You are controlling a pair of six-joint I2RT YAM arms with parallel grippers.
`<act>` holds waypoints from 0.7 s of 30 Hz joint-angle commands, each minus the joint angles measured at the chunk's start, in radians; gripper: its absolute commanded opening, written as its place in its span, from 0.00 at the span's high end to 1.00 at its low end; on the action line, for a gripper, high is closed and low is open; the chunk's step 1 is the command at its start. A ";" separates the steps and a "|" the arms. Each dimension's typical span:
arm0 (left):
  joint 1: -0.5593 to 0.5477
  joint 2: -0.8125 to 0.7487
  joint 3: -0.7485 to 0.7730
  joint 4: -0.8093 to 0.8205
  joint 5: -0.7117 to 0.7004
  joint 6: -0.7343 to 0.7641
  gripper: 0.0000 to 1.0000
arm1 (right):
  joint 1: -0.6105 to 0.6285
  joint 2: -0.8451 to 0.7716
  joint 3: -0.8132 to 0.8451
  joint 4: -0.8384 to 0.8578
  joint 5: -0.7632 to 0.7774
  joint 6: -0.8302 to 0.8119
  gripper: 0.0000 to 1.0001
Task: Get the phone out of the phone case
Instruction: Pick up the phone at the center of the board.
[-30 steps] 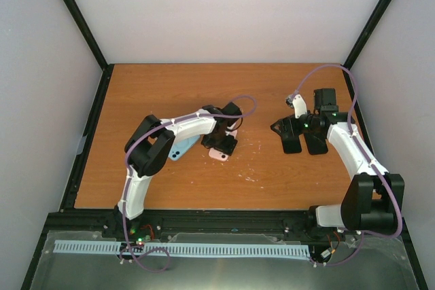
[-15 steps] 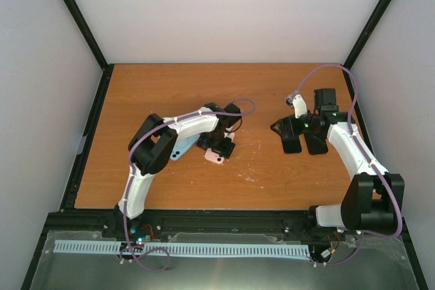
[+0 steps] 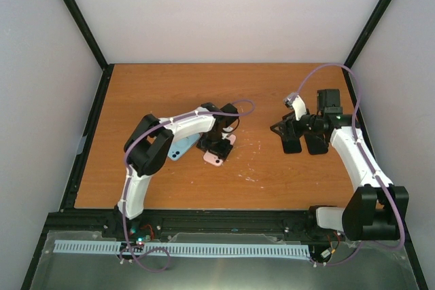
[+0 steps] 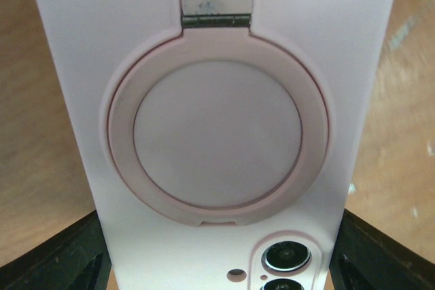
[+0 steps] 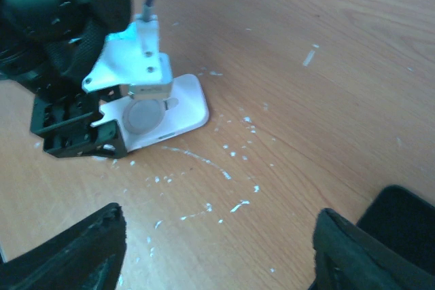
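Note:
A pink phone case with a round ring holder fills the left wrist view. The phone's camera lenses show through its cutout, so the phone sits inside. My left gripper grips the case by its long edges, one black finger at each bottom corner. From above, the left gripper sits over the case on the table's left-centre. My right gripper hangs open to the right, well apart. In the right wrist view, the case lies far ahead of the right gripper, which holds nothing.
A light blue phone-shaped thing lies just left of the case, under the left forearm. White scuff marks dot the wooden table. Black frame rails edge the table at left and right.
The left gripper has shifted slightly left and turned, and the pink case turned with it. The right wrist has risen a little.

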 commanded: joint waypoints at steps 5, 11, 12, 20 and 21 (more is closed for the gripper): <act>0.052 -0.224 -0.086 0.044 0.275 0.156 0.50 | 0.000 -0.094 0.086 -0.307 -0.132 -0.603 0.44; 0.054 -0.317 -0.101 0.111 0.515 0.153 0.53 | 0.069 -0.148 0.157 -0.459 0.019 -0.894 0.46; 0.054 -0.323 -0.090 0.110 0.540 0.152 0.53 | 0.104 -0.138 0.182 -0.435 0.060 -0.858 0.47; 0.053 -0.341 0.007 0.069 0.740 0.159 0.53 | 0.378 -0.145 0.311 -0.441 0.333 -1.024 0.51; 0.053 -0.342 0.009 0.071 0.755 0.160 0.53 | 0.410 -0.140 0.322 -0.446 0.361 -1.032 0.51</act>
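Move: The pink phone is already between the left fingers, still low over the board, its middle about 3 cm ahead and 2 cm right of that hand. The blue phone lies some 12 cm left of the left hand and 2 cm ahead; the empty right gripper is about 22 cm to its right, 4 cm ahead and 16 cm higher. From the right hand the pink phone is roughly 20 cm left, 2 cm back and 17 cm down. The pink phone goes up about 13 cm off the board in the left hand's unchanged side grip, drawn some 5 cm back and 5 cm right towards the other gripper while the fingers swing about 35 degrees to point down and right. The empty right hand comes back, up and left towards the phone, rolling counter-clockwise about its fingers and narrowing to half open, without touching. ##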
